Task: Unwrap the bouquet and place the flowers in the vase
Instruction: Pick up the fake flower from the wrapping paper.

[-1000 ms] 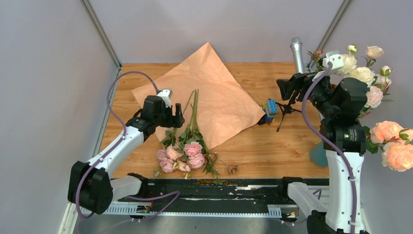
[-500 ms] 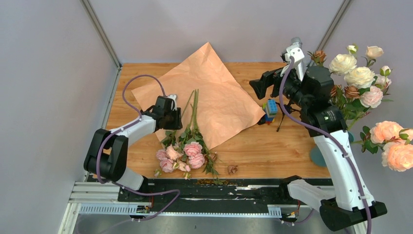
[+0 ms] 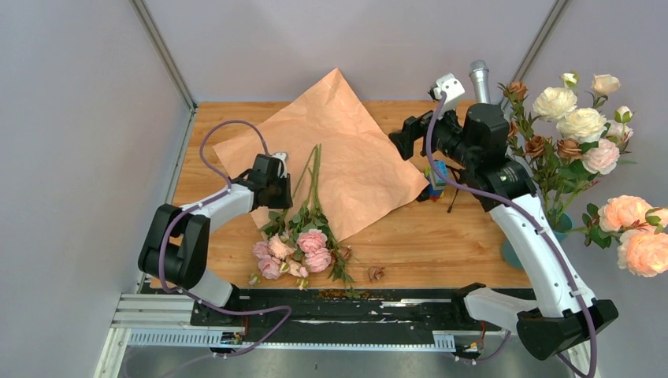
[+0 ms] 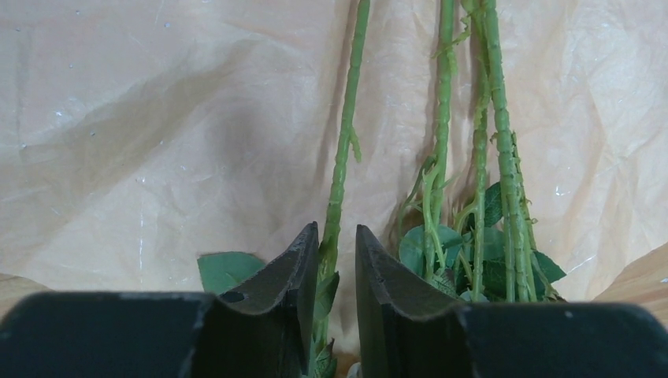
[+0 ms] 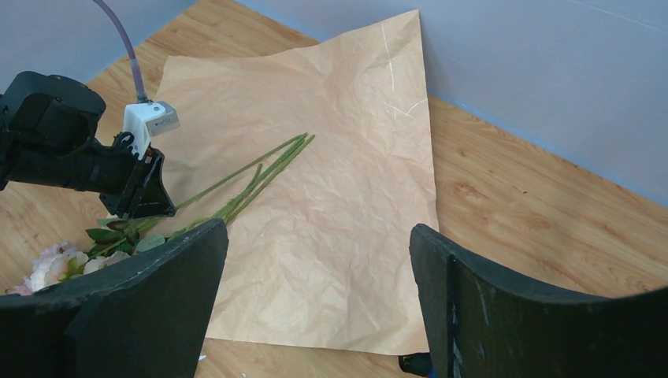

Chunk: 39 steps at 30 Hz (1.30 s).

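The bouquet lies unwrapped: several flowers [image 3: 303, 248] rest with their stems across the flat kraft paper [image 3: 354, 150], pink heads toward the near edge. My left gripper [image 3: 283, 189] sits low at the stems' left side. In the left wrist view its jaws [image 4: 336, 236] stand narrowly apart around one green stem [image 4: 344, 150], which touches the left finger; a slit shows by the right finger. Other stems [image 4: 480, 142] lie to the right. My right gripper [image 3: 400, 135] hovers wide open over the paper [image 5: 331, 157], holding nothing [image 5: 319, 230]. The teal vase [image 3: 512, 253] stands at the right, partly behind the right arm, with cream and pink roses [image 3: 575, 126] rising from it.
A silver microphone [image 3: 479, 83] on a black stand and a blue toy block [image 3: 437, 175] stand by the paper's right corner. Large peach roses [image 3: 634, 232] hang at the far right. A dried brown bloom [image 3: 376, 273] lies near the front edge.
The left jaws have narrowed from wide open to a slim gap around one stem. The right arm has swung left from the flowers at the vase to over the paper's right corner.
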Each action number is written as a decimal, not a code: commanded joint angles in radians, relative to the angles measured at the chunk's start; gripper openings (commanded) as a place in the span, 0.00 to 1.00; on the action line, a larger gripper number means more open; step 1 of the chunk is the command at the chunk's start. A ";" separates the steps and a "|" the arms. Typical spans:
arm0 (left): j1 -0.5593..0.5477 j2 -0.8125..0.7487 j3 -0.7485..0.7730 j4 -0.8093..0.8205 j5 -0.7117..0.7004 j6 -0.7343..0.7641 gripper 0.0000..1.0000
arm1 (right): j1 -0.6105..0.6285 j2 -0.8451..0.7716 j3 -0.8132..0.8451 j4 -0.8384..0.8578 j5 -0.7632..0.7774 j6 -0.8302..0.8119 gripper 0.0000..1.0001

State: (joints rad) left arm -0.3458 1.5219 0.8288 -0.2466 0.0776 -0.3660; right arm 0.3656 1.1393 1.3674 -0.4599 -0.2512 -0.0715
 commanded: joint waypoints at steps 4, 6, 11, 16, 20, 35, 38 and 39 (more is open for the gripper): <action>-0.002 0.020 0.027 0.010 0.015 -0.014 0.31 | 0.006 -0.022 -0.021 0.059 0.030 -0.026 0.86; -0.002 0.033 0.027 0.007 0.010 -0.014 0.31 | 0.006 -0.025 -0.029 0.058 0.035 -0.029 0.86; -0.003 0.055 0.022 0.023 0.037 -0.017 0.24 | 0.006 -0.035 -0.047 0.065 0.031 -0.021 0.86; -0.002 0.020 0.012 0.026 0.024 -0.014 0.05 | 0.006 -0.056 -0.077 0.075 0.022 -0.013 0.86; -0.002 -0.022 0.029 -0.010 0.004 0.009 0.00 | 0.006 -0.065 -0.107 0.076 0.033 -0.013 0.86; -0.002 -0.237 0.218 -0.362 -0.274 0.146 0.00 | 0.009 -0.037 -0.164 0.139 0.000 -0.038 0.87; -0.002 -0.269 0.250 -0.427 -0.352 0.177 0.00 | 0.015 -0.026 -0.165 0.155 -0.007 -0.039 0.87; -0.002 -0.276 0.264 -0.451 -0.394 0.192 0.00 | 0.020 -0.020 -0.165 0.160 -0.008 -0.040 0.87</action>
State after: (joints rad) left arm -0.3458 1.2922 1.0298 -0.5831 -0.1715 -0.2436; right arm 0.3687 1.1042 1.2041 -0.3763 -0.2344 -0.0994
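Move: The stem of the left-hand pink flower lies right beneath the left hand's part-open fingers, about 2 cm below. The bundle of remaining stems runs some 7 cm to the right of the left hand and 2 cm ahead; the remaining flowers' pink blooms lie about 10 cm back and 7 cm right, at nearly stem height. From the right hand, the stem is roughly level, some 27 cm left and 33 cm below. Left hand sinks onto the stem, pinches it, lifts some 11 cm drifting left; right hand sinks 4 cm. ##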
